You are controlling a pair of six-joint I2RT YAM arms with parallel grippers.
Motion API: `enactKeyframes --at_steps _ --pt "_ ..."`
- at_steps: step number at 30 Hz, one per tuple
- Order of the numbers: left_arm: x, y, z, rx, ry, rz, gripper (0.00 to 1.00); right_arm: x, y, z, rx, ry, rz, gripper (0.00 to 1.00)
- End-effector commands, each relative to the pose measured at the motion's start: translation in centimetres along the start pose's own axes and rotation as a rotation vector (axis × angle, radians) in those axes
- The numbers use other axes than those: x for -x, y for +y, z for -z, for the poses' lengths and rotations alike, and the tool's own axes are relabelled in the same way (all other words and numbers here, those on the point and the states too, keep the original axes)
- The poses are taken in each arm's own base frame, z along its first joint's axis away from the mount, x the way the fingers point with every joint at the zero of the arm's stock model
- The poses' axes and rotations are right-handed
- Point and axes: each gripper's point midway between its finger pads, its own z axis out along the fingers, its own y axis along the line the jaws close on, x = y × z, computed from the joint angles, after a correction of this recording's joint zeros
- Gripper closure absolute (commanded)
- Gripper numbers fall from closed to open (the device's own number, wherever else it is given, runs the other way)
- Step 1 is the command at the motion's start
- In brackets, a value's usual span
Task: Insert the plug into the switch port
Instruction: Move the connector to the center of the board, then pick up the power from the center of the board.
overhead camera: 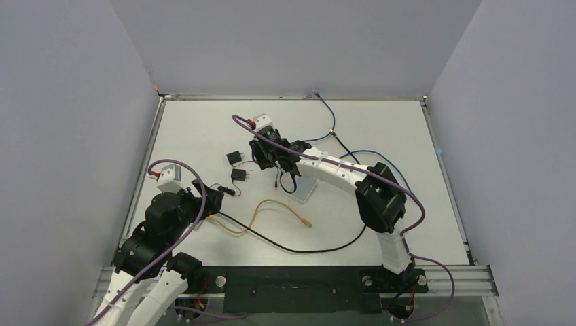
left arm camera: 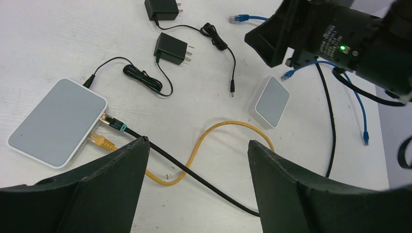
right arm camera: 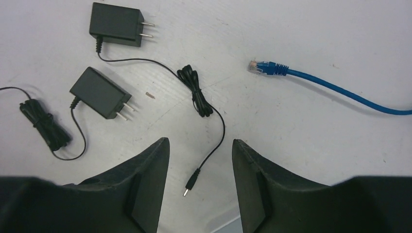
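The plug (right arm camera: 192, 183) is a small black barrel plug with a silver tip. It lies on the table below the fingers of my open right gripper (right arm camera: 200, 145), touching neither. Its thin cable runs back through a tied bundle to a black adapter (right arm camera: 116, 24). The switch (left arm camera: 269, 99) is a small white box with a grey top, just right of the plug (left arm camera: 232, 92); its corner shows under the right gripper (overhead camera: 272, 159). Its port does not show. My left gripper (left arm camera: 197, 148) hangs open and empty above a yellow cable (left arm camera: 214, 133) and a black cable.
A larger white box (left arm camera: 58, 121) at the left has black, yellow and thin power leads plugged in. A second black adapter (right arm camera: 99, 92) lies beside the first. A blue network cable (right arm camera: 265, 67) runs across the far right. Walls enclose the table (overhead camera: 204, 122).
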Motion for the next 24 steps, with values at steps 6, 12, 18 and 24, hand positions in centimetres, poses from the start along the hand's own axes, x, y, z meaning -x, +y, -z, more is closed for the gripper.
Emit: enactKeyframes --at_steps 6,12,18,24 --pt "1.3 -0.7 0.2 -0.015 -0.043 0.019 0.28 -1.5 0.6 -5.1 0.206 0.106 -0.065 0.53" --pt "1.0 -0.7 -0.3 -0.007 -0.026 0.017 0.28 -2.7 -0.1 -6.7 0.249 0.140 -0.072 0.53" --pt "0.8 -0.6 -0.7 0.001 -0.011 0.013 0.28 -2.9 0.7 -7.7 0.296 0.143 -0.050 0.53" --pt "0.7 -0.6 -0.7 0.005 -0.008 0.011 0.28 -2.5 1.0 -9.2 0.296 0.130 -0.043 0.53"
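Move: The tied bundle of black cable from the far adapter lies about 4 cm ahead of my right hand, 3 cm to its left and some 12 cm below. The far adapter sits roughly 10 cm left of the bundle and 2 cm farther out, the near adapter 9 cm left and 5 cm closer in; the blue cable's plug is about 5 cm right of it and 5 cm farther out. From my left hand the bundle is some 21 cm ahead, 12 cm right and 20 cm below. I drop my right hand quickly, about 8 cm and slightly forward, over the adapter's cable bundle, tipping the fingers some 15 degrees further down. Then I hold that height and ease a couple of centimetres left, turning a little counter-clockwise, fingers kept half open above the bundle without closing on it. ##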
